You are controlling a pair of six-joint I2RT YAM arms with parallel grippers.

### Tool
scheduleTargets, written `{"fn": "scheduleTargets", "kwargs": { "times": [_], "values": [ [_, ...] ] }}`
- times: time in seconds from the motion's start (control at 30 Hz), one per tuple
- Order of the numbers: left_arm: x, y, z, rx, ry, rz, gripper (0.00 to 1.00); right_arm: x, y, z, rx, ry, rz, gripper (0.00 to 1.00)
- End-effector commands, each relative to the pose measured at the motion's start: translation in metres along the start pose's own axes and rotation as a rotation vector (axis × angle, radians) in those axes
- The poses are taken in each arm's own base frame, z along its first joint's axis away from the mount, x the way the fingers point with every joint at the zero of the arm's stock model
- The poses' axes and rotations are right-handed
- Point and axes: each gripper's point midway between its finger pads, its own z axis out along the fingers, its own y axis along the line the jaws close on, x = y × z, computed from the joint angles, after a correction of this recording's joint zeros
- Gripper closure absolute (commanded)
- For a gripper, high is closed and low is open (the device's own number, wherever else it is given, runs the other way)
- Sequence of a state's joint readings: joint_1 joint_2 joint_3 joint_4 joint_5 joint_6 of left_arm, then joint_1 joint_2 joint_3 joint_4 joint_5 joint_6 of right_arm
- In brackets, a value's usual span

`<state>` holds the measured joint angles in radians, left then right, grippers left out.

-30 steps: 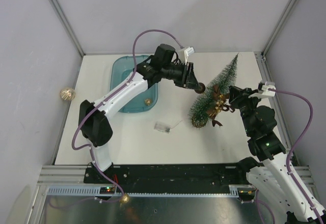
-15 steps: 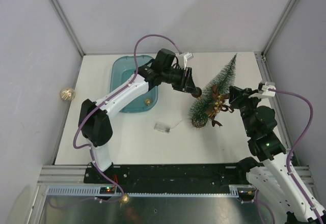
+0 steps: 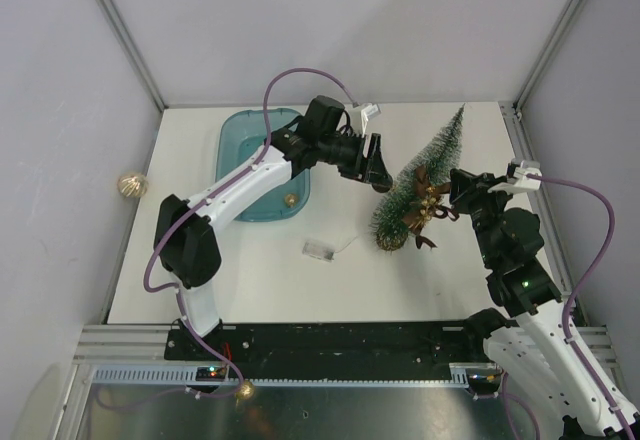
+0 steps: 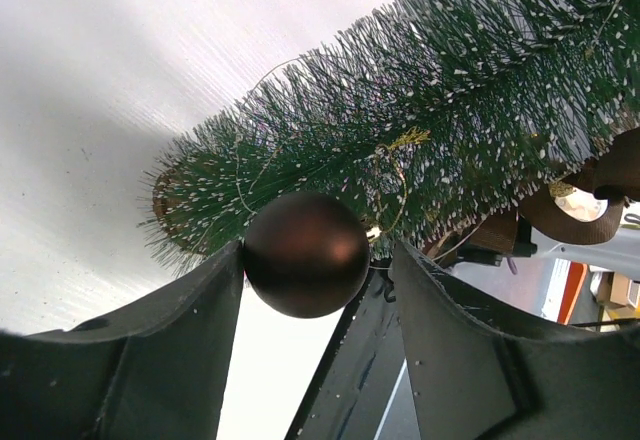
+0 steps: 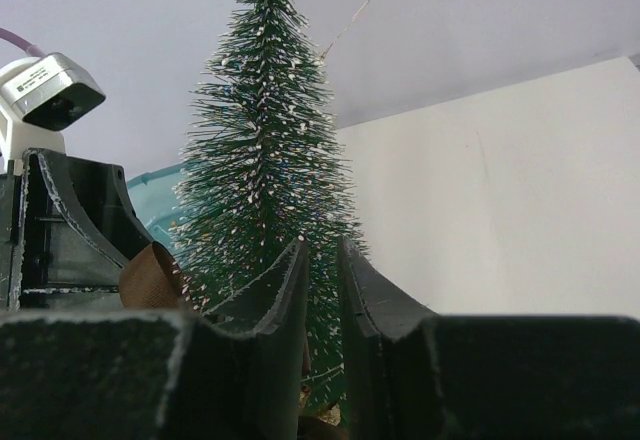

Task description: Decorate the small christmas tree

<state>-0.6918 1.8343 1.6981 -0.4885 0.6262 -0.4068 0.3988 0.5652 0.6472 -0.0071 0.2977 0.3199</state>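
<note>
The small christmas tree (image 3: pixel 432 160) stands tilted at the right of the table, with a brown ribbon bow and gold bells (image 3: pixel 428 200) on it. My left gripper (image 3: pixel 379 172) is open beside its lower bristles. In the left wrist view a dark brown ball (image 4: pixel 305 253) hangs against the tree (image 4: pixel 450 110), between the spread fingers of my left gripper (image 4: pixel 318 252). It touches the left finger and is apart from the right one. My right gripper (image 3: pixel 453 196) is at the tree's right side. In the right wrist view its fingers (image 5: pixel 320 250) are nearly closed on low bristles of the tree (image 5: pixel 265 140).
A blue tray (image 3: pixel 235 150) at the back left holds a gold ball (image 3: pixel 290 200). A small light battery box with a wire (image 3: pixel 318 248) lies left of the tree's base. Another gold ball (image 3: pixel 130 184) lies off the table at the left. Frame posts stand at the back corners.
My left gripper lowered the brown ball a little at the tree, then opened; the ball now rests against the bristles. The right arm has not moved.
</note>
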Motion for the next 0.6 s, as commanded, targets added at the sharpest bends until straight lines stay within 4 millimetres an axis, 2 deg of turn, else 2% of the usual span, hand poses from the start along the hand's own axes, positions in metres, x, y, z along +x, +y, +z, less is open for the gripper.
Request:
{"fn": "scheduleTargets", "kwargs": {
  "times": [0.0,0.23,0.47,0.5,0.53,0.57],
  "values": [
    [-0.008,-0.028,-0.018,0.076,-0.026,0.061,0.36,-0.009,0.002,-0.001,-0.010,-0.035,0.002,0.78],
    [0.001,-0.017,-0.015,0.058,-0.008,0.055,0.33,-0.012,0.003,-0.002,-0.014,-0.044,0.001,0.78],
    [-0.015,-0.002,-0.028,0.009,-0.060,0.064,0.23,-0.013,0.002,-0.004,-0.013,-0.047,-0.002,0.78],
    [-0.018,-0.001,-0.031,0.004,-0.069,0.063,0.20,-0.013,0.002,-0.004,-0.012,-0.048,-0.001,0.78],
    [-0.020,0.000,-0.034,0.002,-0.077,0.063,0.10,-0.013,0.002,-0.004,-0.011,-0.048,-0.001,0.78],
    [-0.023,0.002,-0.037,-0.001,-0.085,0.062,0.05,-0.013,0.001,-0.004,-0.010,-0.048,-0.002,0.78]
  ]
}}
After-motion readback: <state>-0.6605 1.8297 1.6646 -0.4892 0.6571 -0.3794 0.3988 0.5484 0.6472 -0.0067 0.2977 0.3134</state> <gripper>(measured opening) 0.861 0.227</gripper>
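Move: The dark brown ball, its gold loop already on the tree, sits just past the left fingertips, roughly 3 cm to the hand's right and 2 cm lower. The tree's middle is about 8 cm to that hand's right, 2 cm ahead and 4 cm lower; the bow of gold ornaments is some 9 cm right and 6 cm back, about level in height. From the right hand the ball lies about 13 cm left, 3 cm ahead and 8 cm below. The already loosened left fingers spread wider around the dark brown ball, leaving it clear of both fingertips while its gold loop stays on a branch. The left hand first eases back a little under 1 cm, then reverses slightly forward as it sinks about 1 cm and draws off to the left by about 1 cm, away from the tree, with the wrist hardly turning. ##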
